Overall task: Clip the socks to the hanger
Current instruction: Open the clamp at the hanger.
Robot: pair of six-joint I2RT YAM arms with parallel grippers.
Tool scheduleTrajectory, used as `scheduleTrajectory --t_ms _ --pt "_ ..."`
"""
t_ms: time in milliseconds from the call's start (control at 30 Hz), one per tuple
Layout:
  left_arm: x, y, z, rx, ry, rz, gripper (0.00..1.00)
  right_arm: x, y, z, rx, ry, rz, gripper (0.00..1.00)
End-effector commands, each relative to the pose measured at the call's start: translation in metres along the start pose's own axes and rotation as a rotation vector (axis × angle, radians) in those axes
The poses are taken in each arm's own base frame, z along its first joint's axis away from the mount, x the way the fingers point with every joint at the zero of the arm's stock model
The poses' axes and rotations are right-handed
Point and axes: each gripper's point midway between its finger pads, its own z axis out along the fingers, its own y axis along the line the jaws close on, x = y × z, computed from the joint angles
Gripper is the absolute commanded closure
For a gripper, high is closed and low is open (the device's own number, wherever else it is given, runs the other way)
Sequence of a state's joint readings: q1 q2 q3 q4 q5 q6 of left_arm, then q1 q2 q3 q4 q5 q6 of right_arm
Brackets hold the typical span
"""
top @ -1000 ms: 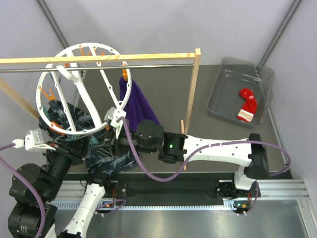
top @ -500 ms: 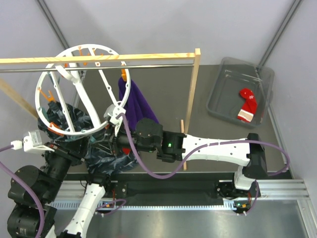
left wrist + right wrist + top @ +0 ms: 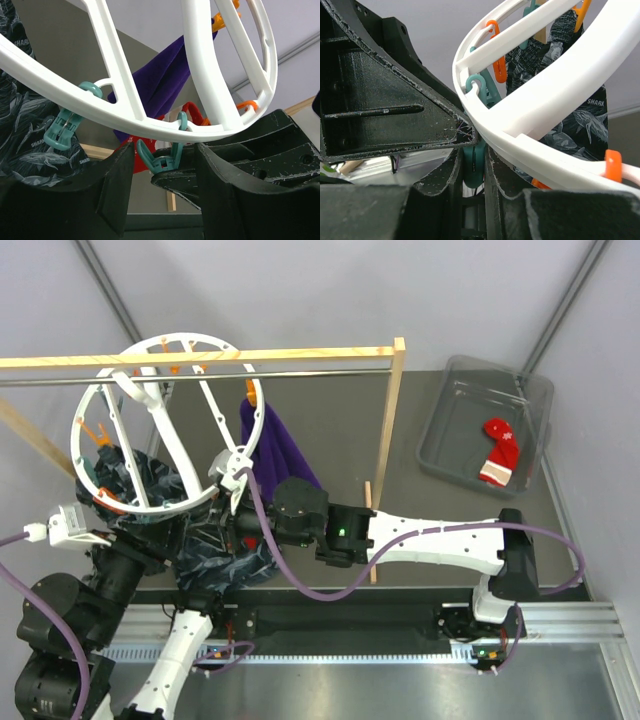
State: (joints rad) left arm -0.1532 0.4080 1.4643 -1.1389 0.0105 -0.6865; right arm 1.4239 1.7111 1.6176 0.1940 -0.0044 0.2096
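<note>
The white ring hanger point(image 3: 150, 435) hangs from the rail and carries orange and teal clips. A purple sock point(image 3: 275, 455) hangs clipped at its right rim and also shows in the left wrist view point(image 3: 165, 75). A red Christmas sock point(image 3: 500, 450) lies in the grey bin. My right gripper point(image 3: 233, 495) is at the ring's lower right rim, shut on a teal clip point(image 3: 472, 160) under the rim point(image 3: 530, 145). My left gripper point(image 3: 162, 170) is open below the rim point(image 3: 100, 107), its fingers either side of that clip point(image 3: 162, 159). Some red fabric point(image 3: 125, 145) shows behind the rim.
A wooden-framed rack point(image 3: 385, 430) with a metal rail point(image 3: 300, 370) spans the back. Dark blue-green patterned fabric point(image 3: 225, 555) hangs from the ring's lower left, over my left arm. The grey bin point(image 3: 450, 435) stands at the far right.
My right gripper has shifted slightly left and up with the ring's lower rim. The ring has swung a little. The left arm has barely moved.
</note>
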Motion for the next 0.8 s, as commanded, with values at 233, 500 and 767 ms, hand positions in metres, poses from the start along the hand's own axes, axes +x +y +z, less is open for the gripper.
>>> scheduleTrajectory --t_ms 233,500,767 --pt "-0.001 -0.001 0.006 -0.008 0.006 -0.01 0.82 -0.027 0.008 0.002 -0.023 -0.065 -0.016 1.0" --pt "0.001 0.002 0.007 -0.02 0.016 -0.004 1.0 -0.02 0.005 -0.003 -0.005 -0.011 -0.028 0.37" --pt "-0.001 0.001 0.005 -0.01 0.01 0.029 1.0 -0.009 0.007 -0.08 0.075 0.143 -0.13 0.15"
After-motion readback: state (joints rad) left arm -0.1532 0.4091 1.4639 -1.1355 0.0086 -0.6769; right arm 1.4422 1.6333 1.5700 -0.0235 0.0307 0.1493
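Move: The teal clamp hangs between the left gripper's half-open tips, about 1 cm ahead and level with them; the right gripper already pinches its lower end, so the clamp's middle is roughly 1 cm above the right hand. A second teal clamp hangs some 7 cm to the left hand's left, 1 cm ahead and 2 cm higher; the orange clamp with the red sock is roughly 6 cm ahead and 6 cm to its right, 1 cm up. Hold the left gripper where it is and shut its fingers from both sides on the upper prongs of the teal clamp, squeezing them together. Keep the right fingers pinched on the lower end until the left has closed, then spread them wide, let go and drop the right hand about 4 cm, drawing it some 3 cm to the right, away from the clamp, with its right side rolling up about 10 degrees. ##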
